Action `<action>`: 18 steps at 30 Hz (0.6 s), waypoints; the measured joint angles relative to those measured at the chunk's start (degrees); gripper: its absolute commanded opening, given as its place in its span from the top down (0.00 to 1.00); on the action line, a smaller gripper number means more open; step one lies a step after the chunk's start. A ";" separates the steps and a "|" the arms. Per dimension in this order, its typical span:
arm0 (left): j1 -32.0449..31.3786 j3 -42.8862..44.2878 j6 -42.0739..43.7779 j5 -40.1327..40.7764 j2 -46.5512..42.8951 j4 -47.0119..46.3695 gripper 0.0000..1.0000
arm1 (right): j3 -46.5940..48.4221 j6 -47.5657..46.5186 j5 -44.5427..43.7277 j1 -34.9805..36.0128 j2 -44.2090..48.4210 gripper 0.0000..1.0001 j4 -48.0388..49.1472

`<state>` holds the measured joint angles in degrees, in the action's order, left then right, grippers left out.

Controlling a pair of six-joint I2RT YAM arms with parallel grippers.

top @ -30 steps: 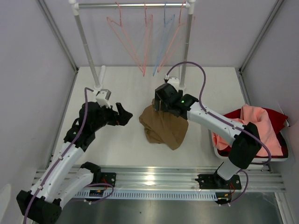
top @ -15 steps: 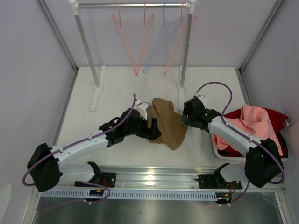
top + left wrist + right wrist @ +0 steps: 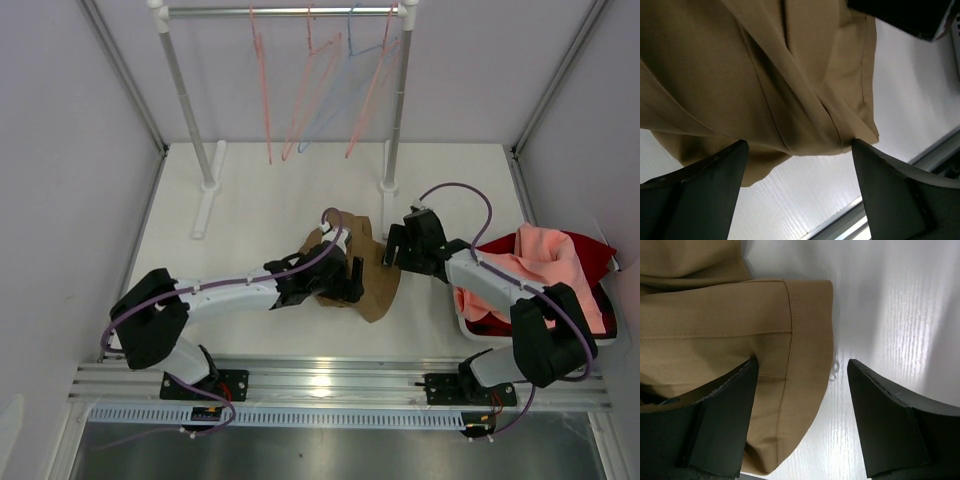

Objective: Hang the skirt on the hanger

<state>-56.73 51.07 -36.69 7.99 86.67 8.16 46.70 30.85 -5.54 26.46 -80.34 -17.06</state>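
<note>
The tan-brown skirt [image 3: 372, 283] lies crumpled on the white table in the middle of the top view. My left gripper [image 3: 347, 287] sits low over its near-left part, jaws open. In the left wrist view the pleated skirt [image 3: 765, 75] fills the area above the left gripper [image 3: 799, 145], with bare table between the fingers. My right gripper [image 3: 393, 250] is at the skirt's right edge, open. The skirt's hem [image 3: 790, 340] lies between its spread fingers [image 3: 725, 415], unclamped. Salmon-pink hangers [image 3: 265, 100] hang from the rail at the back.
A light blue hanger [image 3: 335, 105] hangs among the pink ones. The rack's two posts [image 3: 398, 100] stand on feet at the back of the table. A white basket [image 3: 470, 325] at the right holds salmon-pink cloth [image 3: 545, 270] and dark red cloth [image 3: 600, 250].
My left arm has swung from the left side over to the skirt. My right gripper has moved down to the skirt's right edge. The hangers have swung.
</note>
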 measured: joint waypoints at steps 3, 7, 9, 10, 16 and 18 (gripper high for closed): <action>0.00 1.18 -0.50 1.90 1.31 0.26 0.31 | -0.52 0.15 1.84 -0.37 -2.19 0.25 1.97; 0.20 4.24 -0.85 3.91 3.78 0.87 0.64 | -0.96 0.42 3.32 -0.39 -4.22 0.38 4.13; 0.70 4.90 -0.79 4.00 4.20 1.42 0.87 | -0.98 0.46 3.74 -0.39 -4.61 0.46 5.03; 1.07 4.98 -0.68 4.07 4.20 1.64 0.95 | -0.98 0.48 3.93 -0.42 -4.63 0.59 5.40; 4.83 5.11 0.59 3.58 2.51 4.20 1.00 | -0.96 0.66 6.08 -0.46 -4.48 1.00 5.88; 6.12 5.14 1.29 3.41 0.00 6.05 1.00 | -0.87 0.59 6.45 -0.46 -3.61 1.00 4.96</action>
<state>-50.61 56.21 -35.40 11.40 86.67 14.22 45.82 31.44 0.91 26.00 -83.94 -12.10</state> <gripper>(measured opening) 0.038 0.028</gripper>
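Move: The skirt lies crumpled flat, its middle about 5 cm ahead of the left gripper, a centimetre to its right and 3 cm below. From the right gripper the skirt's middle is some 8 cm to the left, 3 cm back and 3 cm below, with its right edge almost under the open fingers. The rack's right foot stands about 13 cm straight ahead of the right gripper, and the clothes basket some 33 cm to its right and 9 cm back. Slide the left gripper about 4 cm forward, nearly level, into the skirt while shutting its wide-open fingers on the fabric, then carry the pinch 3 cm left and slightly up. Meanwhile lower the right gripper about 2 cm, easing it 2 cm left onto the skirt's right edge, and close its fingers there to pinch the cloth. ##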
